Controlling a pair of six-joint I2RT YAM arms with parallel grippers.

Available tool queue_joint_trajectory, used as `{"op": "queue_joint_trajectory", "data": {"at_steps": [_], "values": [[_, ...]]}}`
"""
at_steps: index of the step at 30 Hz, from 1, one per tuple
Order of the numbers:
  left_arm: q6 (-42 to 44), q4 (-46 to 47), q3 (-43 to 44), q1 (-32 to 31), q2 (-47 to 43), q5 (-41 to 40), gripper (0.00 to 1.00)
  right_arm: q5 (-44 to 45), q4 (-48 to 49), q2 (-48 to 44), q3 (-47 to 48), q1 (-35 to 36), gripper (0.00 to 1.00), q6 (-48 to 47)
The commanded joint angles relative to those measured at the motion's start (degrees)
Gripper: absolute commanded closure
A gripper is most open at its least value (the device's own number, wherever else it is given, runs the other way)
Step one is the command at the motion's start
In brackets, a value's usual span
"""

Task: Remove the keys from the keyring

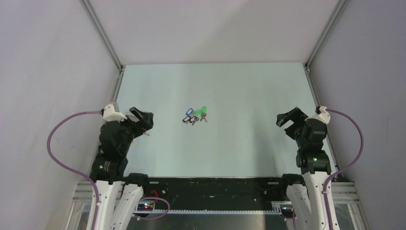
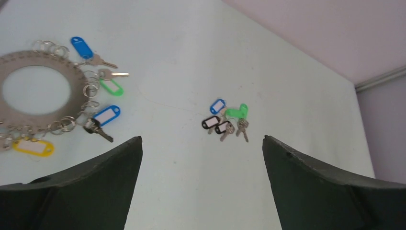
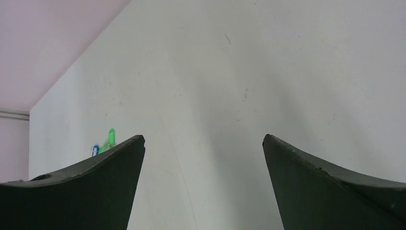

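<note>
A loose bunch of keys (image 1: 194,116) with blue, green and dark tags lies at the table's middle. It also shows in the left wrist view (image 2: 225,120), ahead of my left gripper (image 2: 202,143). The keyring (image 2: 72,79), a broad flat grey disc, lies at that view's upper left. Several tagged keys hang from its rim: a blue one (image 2: 82,47), a green one (image 2: 111,87), another blue one (image 2: 106,115) and a yellow one (image 2: 32,147). In the top view my left arm hides the keyring. My left gripper (image 1: 142,120) is open and empty. My right gripper (image 1: 287,118) is open and empty at the right. In the right wrist view, the bunch's green tag (image 3: 111,138) peeks over my left finger.
Grey walls with metal frame rails (image 1: 103,36) enclose the white table (image 1: 239,143) on three sides. The arm bases and a black rail (image 1: 210,187) run along the near edge.
</note>
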Motion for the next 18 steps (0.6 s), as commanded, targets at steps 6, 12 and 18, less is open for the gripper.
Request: {"op": "queue_joint_trajectory", "data": {"at_steps": [6, 12, 18], "values": [[5.94, -6.16, 7.15, 0.38, 5.12, -13.08, 0.02, -0.90, 2.40, 2.29, 2.28, 0.56, 0.00, 2.71], [7.36, -7.92, 10.55, 0.40, 14.35, -23.93, 0.02, -1.01, 2.93, 4.04, 2.17, 0.85, 0.00, 3.68], [3.46, 1.63, 4.82, 1.08, 20.70, -27.64, 0.02, -4.32, 5.73, 6.07, 2.13, 1.88, 0.00, 3.62]]}}
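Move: The big round keyring lies flat on the table about 15 cm ahead of the left hand, some 11 cm to its left and 24 cm below. On its rim, the yellow tag is roughly 3 cm ahead and 8 cm left of the hand, the lower blue tag about 12 cm straight ahead. The loose pile of keys and tags sits about 20 cm ahead and 31 cm to the right. From the right hand the keyring is some 100 cm left, 13 cm ahead and 18 cm below. Leftwards first, nearly level, the empty left hand swings towards the keyring, then bends forward and dips, ending about 7 cm left, 3 cm forward and 3 cm lower. On the way the wrist turns some 30 degrees in all: left side rising, tips pitching down, hand swinging counter-clockwise, with the fingers staying wide open. The open right hand eases down, forward and left, about 2 cm. ##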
